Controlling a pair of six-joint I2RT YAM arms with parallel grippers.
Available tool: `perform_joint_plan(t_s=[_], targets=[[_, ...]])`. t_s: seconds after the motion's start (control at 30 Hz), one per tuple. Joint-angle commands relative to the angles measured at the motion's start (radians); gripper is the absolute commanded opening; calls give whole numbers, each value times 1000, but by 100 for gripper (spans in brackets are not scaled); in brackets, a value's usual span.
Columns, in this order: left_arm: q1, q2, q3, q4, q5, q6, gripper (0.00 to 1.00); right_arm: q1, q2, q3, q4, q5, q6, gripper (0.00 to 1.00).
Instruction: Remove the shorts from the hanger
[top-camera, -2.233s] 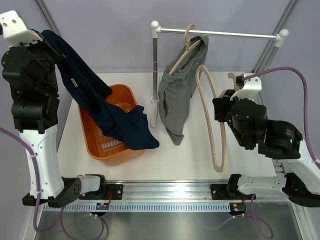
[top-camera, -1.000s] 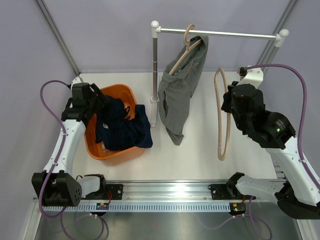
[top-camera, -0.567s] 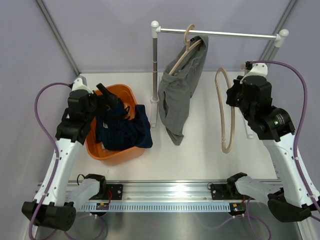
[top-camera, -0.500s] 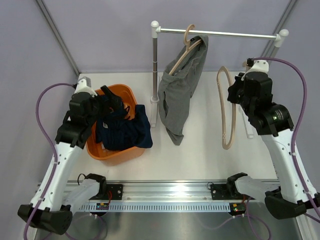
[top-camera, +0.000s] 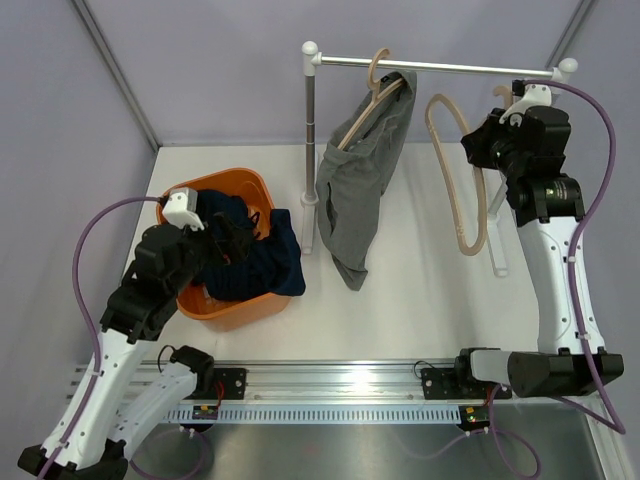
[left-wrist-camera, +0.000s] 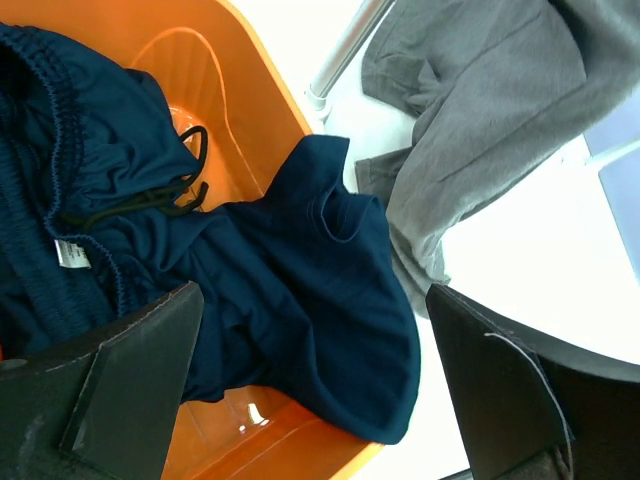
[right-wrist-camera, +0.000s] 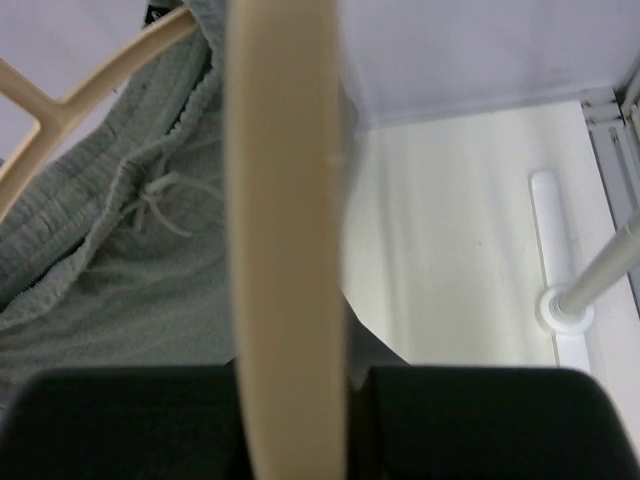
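Observation:
The navy shorts (top-camera: 250, 262) lie crumpled in the orange tub (top-camera: 240, 185), one leg draped over its right rim. In the left wrist view the navy shorts (left-wrist-camera: 300, 290) sit below my left gripper (left-wrist-camera: 325, 390), which is open with nothing between its fingers. My left gripper (top-camera: 232, 240) hovers just over the tub. The grey shorts (top-camera: 362, 185) hang from a beige hanger (top-camera: 378, 70) on the rail (top-camera: 450, 68). My right gripper (top-camera: 487, 150) is shut on a second, bare beige hanger (top-camera: 462, 190), held up just below the rail. That bare hanger (right-wrist-camera: 285, 200) fills the right wrist view, with the grey shorts (right-wrist-camera: 120, 280) behind it.
The rail stands on two posts, the left post (top-camera: 310, 150) between tub and grey shorts, the right post's foot (right-wrist-camera: 565, 300) on the white table. Grey walls enclose the back and sides. The metal base rail (top-camera: 350, 385) runs along the near edge.
My left gripper opened, let go of the navy shorts in the tub, and drew back toward the near edge. My right arm moved the bare hanger toward the rail.

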Motion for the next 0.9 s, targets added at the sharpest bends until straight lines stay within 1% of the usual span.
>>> perform_joint_plan(t_s=[0.0, 0.03, 0.13, 0.3, 0.37, 0.47, 0.67, 0.87], targets=[[-4, -26, -26, 10, 36, 62, 99, -14, 44, 50, 137, -144, -45, 0], [-4, -32, -32, 10, 62, 71, 99, -16, 48, 53, 160, -155, -49, 0], [-4, -51, -65, 8, 61, 88, 99, -14, 77, 84, 177, -154, -88, 0], [-4, -83, -120, 7, 57, 111, 99, -19, 163, 208, 134, -80, -108, 0], [-4, -97, -126, -1, 53, 119, 99, -19, 189, 234, 134, -66, -100, 0], [-4, -104, -135, 2, 65, 116, 99, -19, 222, 294, 128, -7, -77, 0], [-4, -103, -147, 8, 87, 109, 99, -19, 321, 424, 59, 55, -79, 0], [-4, -103, -154, 2, 82, 111, 99, -19, 390, 486, 33, 90, -88, 0]])
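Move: The right hand holds the empty hanger, with the rail's free stretch straight ahead of it, about 15 cm farther out and some 9 cm higher. At the same distance and height, the grey shorts' hanger hook is roughly 20 cm to the left, the rail's right end about 17 cm to the right. From the left hand, open over the basket, that free stretch is some 29 cm ahead, 50 cm right and 20 cm up. The right hand carries the hanger about 10 cm forward and half that up towards the rail; the left sinks. ##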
